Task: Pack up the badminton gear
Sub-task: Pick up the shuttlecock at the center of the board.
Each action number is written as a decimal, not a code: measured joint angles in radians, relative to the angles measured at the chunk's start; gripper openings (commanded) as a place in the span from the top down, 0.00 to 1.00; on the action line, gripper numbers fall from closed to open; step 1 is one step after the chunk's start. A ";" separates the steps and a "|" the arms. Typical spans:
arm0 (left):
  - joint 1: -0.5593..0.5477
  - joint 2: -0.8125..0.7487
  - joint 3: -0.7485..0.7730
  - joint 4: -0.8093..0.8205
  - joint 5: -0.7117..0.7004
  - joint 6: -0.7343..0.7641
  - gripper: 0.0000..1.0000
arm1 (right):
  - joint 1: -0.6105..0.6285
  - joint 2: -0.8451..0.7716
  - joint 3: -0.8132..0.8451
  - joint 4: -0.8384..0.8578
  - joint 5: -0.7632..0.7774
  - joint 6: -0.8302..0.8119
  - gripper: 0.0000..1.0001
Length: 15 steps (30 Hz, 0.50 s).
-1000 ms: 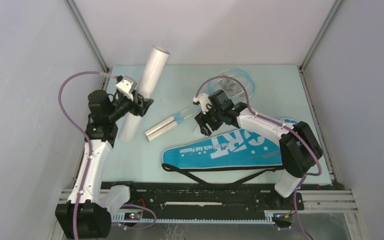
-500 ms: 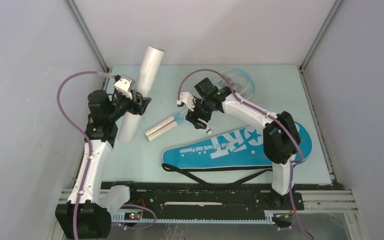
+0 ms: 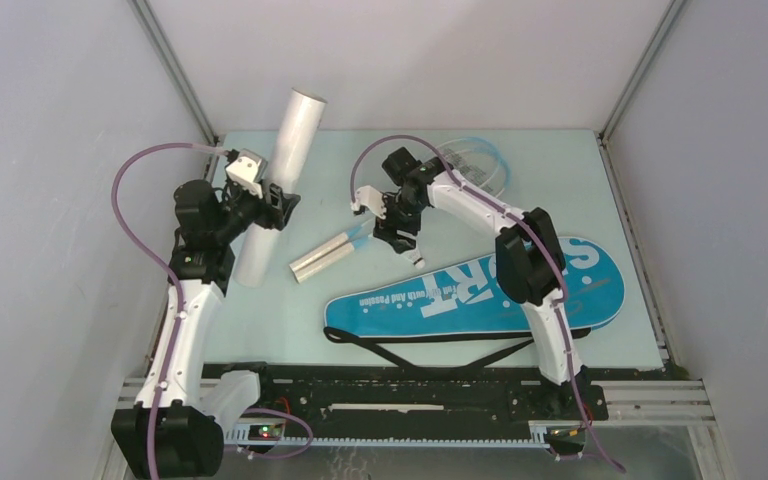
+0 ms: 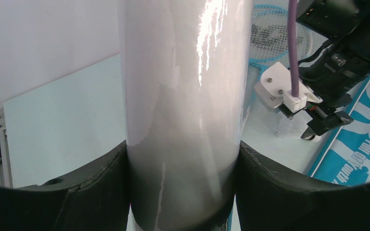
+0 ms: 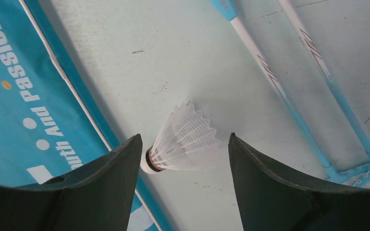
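My left gripper (image 3: 272, 207) is shut on the long white tube (image 3: 280, 180), holding it tilted with its lower end near the table; the tube (image 4: 183, 96) fills the left wrist view between the black fingers (image 4: 91, 192). My right gripper (image 5: 184, 137) hangs open over a white shuttlecock (image 5: 185, 144) lying on its side, cork toward the left finger, not touching either one. Two light-blue rackets lie together, handles (image 3: 322, 257) at the front left, heads (image 3: 475, 165) at the back. The blue "SPORT" bag (image 3: 480, 290) lies flat in front.
The bag's black strap (image 3: 430, 350) trails along the table's near edge. Racket shafts (image 5: 270, 77) run just past the shuttlecock, and the bag's edge (image 5: 9, 96) lies close on its other side. Grey walls (image 3: 60, 150) enclose the table.
My right gripper has turned and shifted a little and still hovers over the shuttlecock beside the racket shafts. The left arm has tipped the tube slightly to the left.
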 measured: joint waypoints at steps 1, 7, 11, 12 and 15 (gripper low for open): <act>0.000 0.000 0.000 0.000 0.000 0.000 0.76 | -0.004 0.019 0.027 -0.022 0.000 -0.012 0.26; 0.000 0.000 0.000 -0.001 0.001 0.001 0.76 | -0.011 0.078 0.065 -0.097 0.007 -0.066 0.31; 0.000 0.000 0.000 -0.002 0.002 0.001 0.76 | -0.013 0.090 0.066 -0.148 0.008 -0.093 0.44; 0.000 0.000 0.000 -0.002 0.002 0.001 0.76 | -0.013 0.090 0.066 -0.159 0.010 -0.098 0.48; 0.000 0.000 0.000 -0.003 0.003 0.001 0.76 | -0.016 0.090 0.070 -0.183 0.011 -0.110 0.58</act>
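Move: Just below the open right fingers is the shuttlecock, about 2 cm back, 1 cm to the right and 4 cm down. From that hand the blue bag's middle lies roughly 11 cm back and 16 cm right, the racket handles 18 cm left and 1 cm back, and the racket heads 20 cm ahead and 14 cm right, all on the board about 6 cm down. From the left hand the shuttlecock is some 25 cm right, level with it, and 25 cm below. Sinking about 3 cm onto the shuttlecock while easing some 2.5 cm right and, after a tiny forward start, about 2 cm back towards the bag, the right hand tilts roughly 10 degrees. As the descent levels off, the fingers close from three-quarters open to half, one on each side of the feather skirt, and come to touch it. ##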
